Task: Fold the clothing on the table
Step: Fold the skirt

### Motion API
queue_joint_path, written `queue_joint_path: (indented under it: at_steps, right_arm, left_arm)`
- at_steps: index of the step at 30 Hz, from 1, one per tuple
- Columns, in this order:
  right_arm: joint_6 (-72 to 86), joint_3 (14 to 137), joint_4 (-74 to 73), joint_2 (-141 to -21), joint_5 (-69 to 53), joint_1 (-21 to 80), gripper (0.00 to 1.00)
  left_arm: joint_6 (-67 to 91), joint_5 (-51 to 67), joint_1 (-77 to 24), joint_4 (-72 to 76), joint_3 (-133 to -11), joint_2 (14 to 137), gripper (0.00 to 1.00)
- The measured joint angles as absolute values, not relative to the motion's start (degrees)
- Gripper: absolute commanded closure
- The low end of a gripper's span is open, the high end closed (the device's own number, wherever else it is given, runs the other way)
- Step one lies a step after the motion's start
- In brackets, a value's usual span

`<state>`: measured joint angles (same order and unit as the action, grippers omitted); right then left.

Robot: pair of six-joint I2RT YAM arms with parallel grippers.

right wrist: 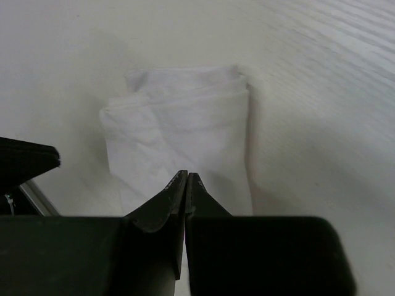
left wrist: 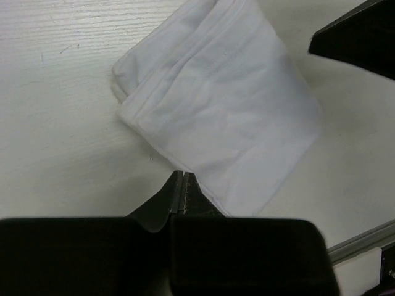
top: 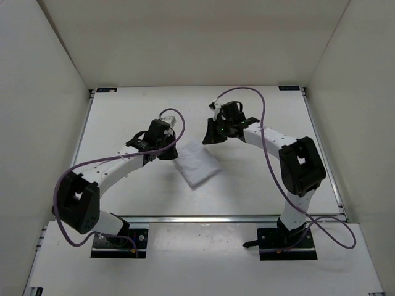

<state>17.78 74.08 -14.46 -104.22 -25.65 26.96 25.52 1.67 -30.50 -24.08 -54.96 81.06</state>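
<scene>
The clothing point(top: 197, 163) lies folded into a compact white rectangle on the table point(top: 123, 117), between the two arms. In the left wrist view the clothing point(left wrist: 222, 105) shows stacked fold edges at its upper left. My left gripper point(left wrist: 184, 176) is shut, its tips at the near edge of the fabric with nothing between them. In the right wrist view the clothing point(right wrist: 185, 123) lies just beyond my right gripper point(right wrist: 187, 176), which is also shut and holds nothing. From above, the left gripper point(top: 171, 153) sits at the cloth's left corner and the right gripper point(top: 208, 139) at its top corner.
White walls point(top: 49, 80) enclose the table on three sides. A silver metal rail point(top: 234, 217) runs along the near edge, and the rail point(left wrist: 364, 243) also shows in the left wrist view. Purple cables point(top: 265, 117) loop over both arms. The other arm's dark gripper point(left wrist: 364, 37) enters at top right.
</scene>
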Motion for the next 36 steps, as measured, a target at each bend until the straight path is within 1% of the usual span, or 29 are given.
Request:
queue_joint_path:
  at_steps: [3, 11, 17, 18, 19, 20, 21, 22, 24, 25, 26, 27, 30, 32, 36]
  right_arm:
    - [17.8, 77.0, -13.5, -108.8, -27.1, 28.9, 1.0]
    - [16.5, 85.6, -13.7, -120.9, -27.9, 28.4, 1.0]
    - [16.7, 86.4, -13.4, -122.7, -28.4, 27.7, 1.0]
    - [16.8, 86.4, -13.2, -122.7, -28.7, 27.6, 1.0]
    - [17.0, 86.2, -12.9, -122.6, -28.9, 27.4, 0.83]
    - [17.5, 85.8, -12.4, -122.3, -29.2, 27.2, 0.14]
    - [18.2, 85.2, -12.1, -121.8, -29.5, 26.9, 0.01]
    - [18.5, 84.5, -11.9, -120.9, -30.2, 26.6, 0.01]
    - [18.4, 84.3, -12.3, -118.1, -30.2, 26.1, 0.01]
    - [18.2, 84.4, -12.9, -116.6, -30.0, 25.6, 0.01]
    - [17.8, 84.9, -14.1, -115.1, -29.5, 25.1, 0.01]
    - [17.5, 85.4, -15.2, -113.8, -28.9, 24.6, 0.01]
    - [15.2, 86.3, -18.7, -109.3, -23.9, 23.4, 0.01]
    - [13.9, 84.8, -19.9, -105.4, -20.2, 22.8, 0.01]
    - [12.8, 73.5, -19.6, -94.0, -16.0, 21.7, 0.01]
  left_arm:
    - [25.5, 1.8, -30.5, -22.6, -55.0, 84.5, 1.0]
    - [25.8, 1.7, -30.4, -20.5, -55.0, 91.5, 1.0]
    - [25.8, 2.3, -29.8, -19.4, -55.0, 92.5, 1.0]
    - [25.7, 2.5, -29.6, -19.4, -55.0, 92.5, 0.97]
    - [25.7, 2.8, -29.4, -19.3, -55.0, 92.5, 0.86]
    - [25.4, 2.9, -29.2, -19.3, -55.0, 92.5, 0.69]
    - [25.2, 3.0, -29.0, -19.4, -55.0, 92.4, 0.49]
    - [24.7, 3.0, -28.8, -19.7, -55.0, 92.4, 0.44]
    - [24.1, 2.6, -28.6, -21.3, -55.5, 92.2, 0.21]
    - [23.7, 2.5, -28.3, -22.6, -56.2, 92.1, 0.18]
    - [23.3, 2.3, -28.1, -23.5, -56.9, 91.9, 0.11]
    - [22.8, 2.0, -27.8, -24.3, -57.6, 91.7, 0.02]
    - [21.7, 1.2, -27.0, -25.8, -58.6, 89.6, 0.01]
    - [20.9, 0.7, -26.2, -26.9, -58.6, 87.2, 0.01]
    - [20.1, 0.1, -24.5, -27.9, -58.6, 82.6, 0.01]
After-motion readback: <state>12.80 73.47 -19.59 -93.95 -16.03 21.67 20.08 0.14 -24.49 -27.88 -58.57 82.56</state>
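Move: The folded skirt's middle lies about 8 cm to the right of the left hand, level with it fore and aft and some 6 cm below, so the left fingertips hang just outside its left edge. From the right hand the skirt's middle is about 7 cm back, 4 cm to the left and 7 cm down; that hand hangs over its far side. Nothing else stands near the skirt. Down go both hands with fingers shut, the left about 6 cm at the skirt's left edge, the right about 7 cm while easing a little forward and left onto its far part. After a short stay low they open wide and lift away: the right up and to the right, the left up and slightly left. ##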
